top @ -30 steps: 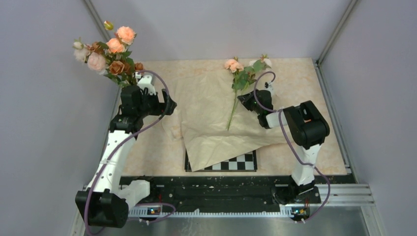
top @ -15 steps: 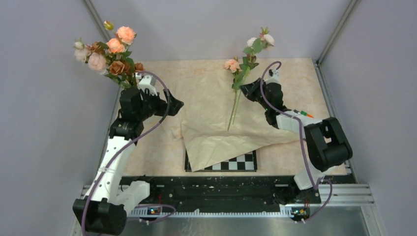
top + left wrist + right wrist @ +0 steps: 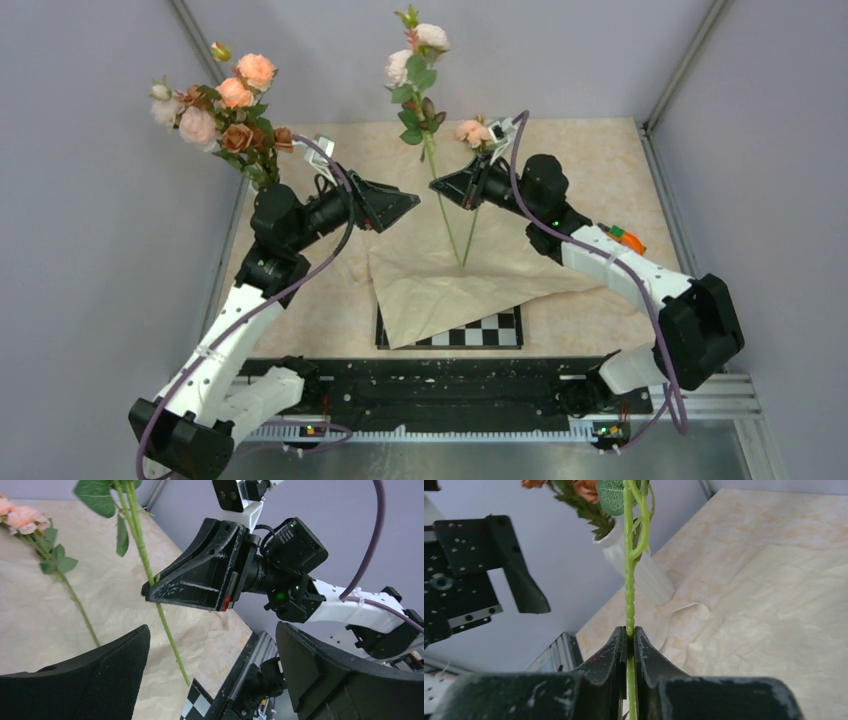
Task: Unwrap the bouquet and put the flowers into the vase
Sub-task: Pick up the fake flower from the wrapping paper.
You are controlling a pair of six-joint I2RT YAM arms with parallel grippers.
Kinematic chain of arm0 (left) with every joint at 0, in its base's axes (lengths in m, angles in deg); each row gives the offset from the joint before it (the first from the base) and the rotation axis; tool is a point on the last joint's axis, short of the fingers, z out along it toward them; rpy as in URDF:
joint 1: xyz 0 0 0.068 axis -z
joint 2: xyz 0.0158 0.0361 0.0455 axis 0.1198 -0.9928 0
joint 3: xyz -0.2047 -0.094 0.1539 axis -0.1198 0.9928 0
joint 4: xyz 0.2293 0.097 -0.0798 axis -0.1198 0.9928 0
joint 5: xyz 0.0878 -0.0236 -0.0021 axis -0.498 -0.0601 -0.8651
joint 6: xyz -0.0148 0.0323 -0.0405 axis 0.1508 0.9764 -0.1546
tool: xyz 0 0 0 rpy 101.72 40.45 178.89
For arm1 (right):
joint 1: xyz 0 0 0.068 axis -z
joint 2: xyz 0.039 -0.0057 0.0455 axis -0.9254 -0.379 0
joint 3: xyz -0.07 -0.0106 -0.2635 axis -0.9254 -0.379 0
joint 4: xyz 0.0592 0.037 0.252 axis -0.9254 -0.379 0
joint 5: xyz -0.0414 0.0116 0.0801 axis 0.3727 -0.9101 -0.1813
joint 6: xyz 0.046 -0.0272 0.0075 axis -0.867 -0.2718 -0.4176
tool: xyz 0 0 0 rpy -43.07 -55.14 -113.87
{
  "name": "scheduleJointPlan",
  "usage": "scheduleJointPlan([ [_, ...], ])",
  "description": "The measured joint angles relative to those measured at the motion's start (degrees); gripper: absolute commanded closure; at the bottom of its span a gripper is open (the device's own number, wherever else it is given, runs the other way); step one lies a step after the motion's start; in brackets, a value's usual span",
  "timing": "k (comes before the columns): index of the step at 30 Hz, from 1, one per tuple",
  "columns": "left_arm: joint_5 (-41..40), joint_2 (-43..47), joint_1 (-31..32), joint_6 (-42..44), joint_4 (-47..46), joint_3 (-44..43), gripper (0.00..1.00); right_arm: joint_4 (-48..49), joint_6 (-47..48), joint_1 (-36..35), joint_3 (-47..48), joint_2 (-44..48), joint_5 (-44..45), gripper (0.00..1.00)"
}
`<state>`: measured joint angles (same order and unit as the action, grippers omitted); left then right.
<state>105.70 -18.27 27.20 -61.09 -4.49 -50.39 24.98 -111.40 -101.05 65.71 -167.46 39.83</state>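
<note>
My right gripper (image 3: 438, 190) (image 3: 630, 631) is shut on the green stem (image 3: 628, 585) of one flower. It holds the flower upright above the wrapping paper (image 3: 440, 275), with the pale blooms (image 3: 420, 42) high up. My left gripper (image 3: 405, 206) (image 3: 212, 630) is open, just left of that stem and level with the right gripper; the stem's lower end (image 3: 170, 635) hangs just beyond its fingertips without touching them. Another flower (image 3: 475, 132) with a peach bloom lies flat on the paper. The white ribbed vase (image 3: 644, 577) holds several roses (image 3: 225, 105) at the far left.
The opened beige paper covers the table's middle, over a checkerboard (image 3: 485, 330) near the front. Grey walls close in left, back and right. The black rail (image 3: 450, 385) with both arm bases runs along the near edge.
My right gripper has lifted one flower off the paper and carried it up and left. My left gripper has swung right toward it, staying open.
</note>
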Motion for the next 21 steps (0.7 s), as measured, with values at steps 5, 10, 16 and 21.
scheduleJointPlan([
  [5,-0.44,-0.35,3.06,-2.60,-2.71,-0.04,0.01,-3.43,1.86,-4.50,3.54,0.26,-4.07,1.00],
  [10,-2.10,-0.35,3.87,-3.32,-3.39,-0.04,0.01,-6.19,3.21,-7.50,4.59,0.68,-6.38,1.00],
  [16,-4.59,-0.33,4.13,-3.19,-3.08,-0.07,0.01,-8.55,4.44,-8.04,5.68,1.09,-6.88,1.00],
  [21,-6.75,-0.33,4.15,-1.99,-1.09,-0.46,0.01,-9.57,5.33,-8.33,6.05,1.95,-8.11,1.00],
])
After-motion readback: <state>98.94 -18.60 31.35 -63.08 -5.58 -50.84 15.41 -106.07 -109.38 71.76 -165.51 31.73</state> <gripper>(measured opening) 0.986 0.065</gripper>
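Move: The flower stem pinched in the right fingers crosses roughly 7 cm ahead of the wide-open left hand, 7 cm to its right and 7 cm lower. So from the right hand the left gripper is about 7 cm back, 7 cm left and 7 cm above. Another flower lies on the paper some 15 cm ahead of the right hand, 9 cm to its right and 30 cm below; the vase stands about 12 cm ahead of the left hand, 26 cm left, 25 cm lower. The held flower is brought to the left gripper: the right hand keeps its pinch on the stem and draws it back nearly 8 cm, with some 4 cm to the left and a slight rise, turning about 15 degrees counter-clockwise and slowing over the last part. The left hand nearly holds its place, easing a centimetre or so right and up, fingers wide open towards the stem above the right hand's grip. ##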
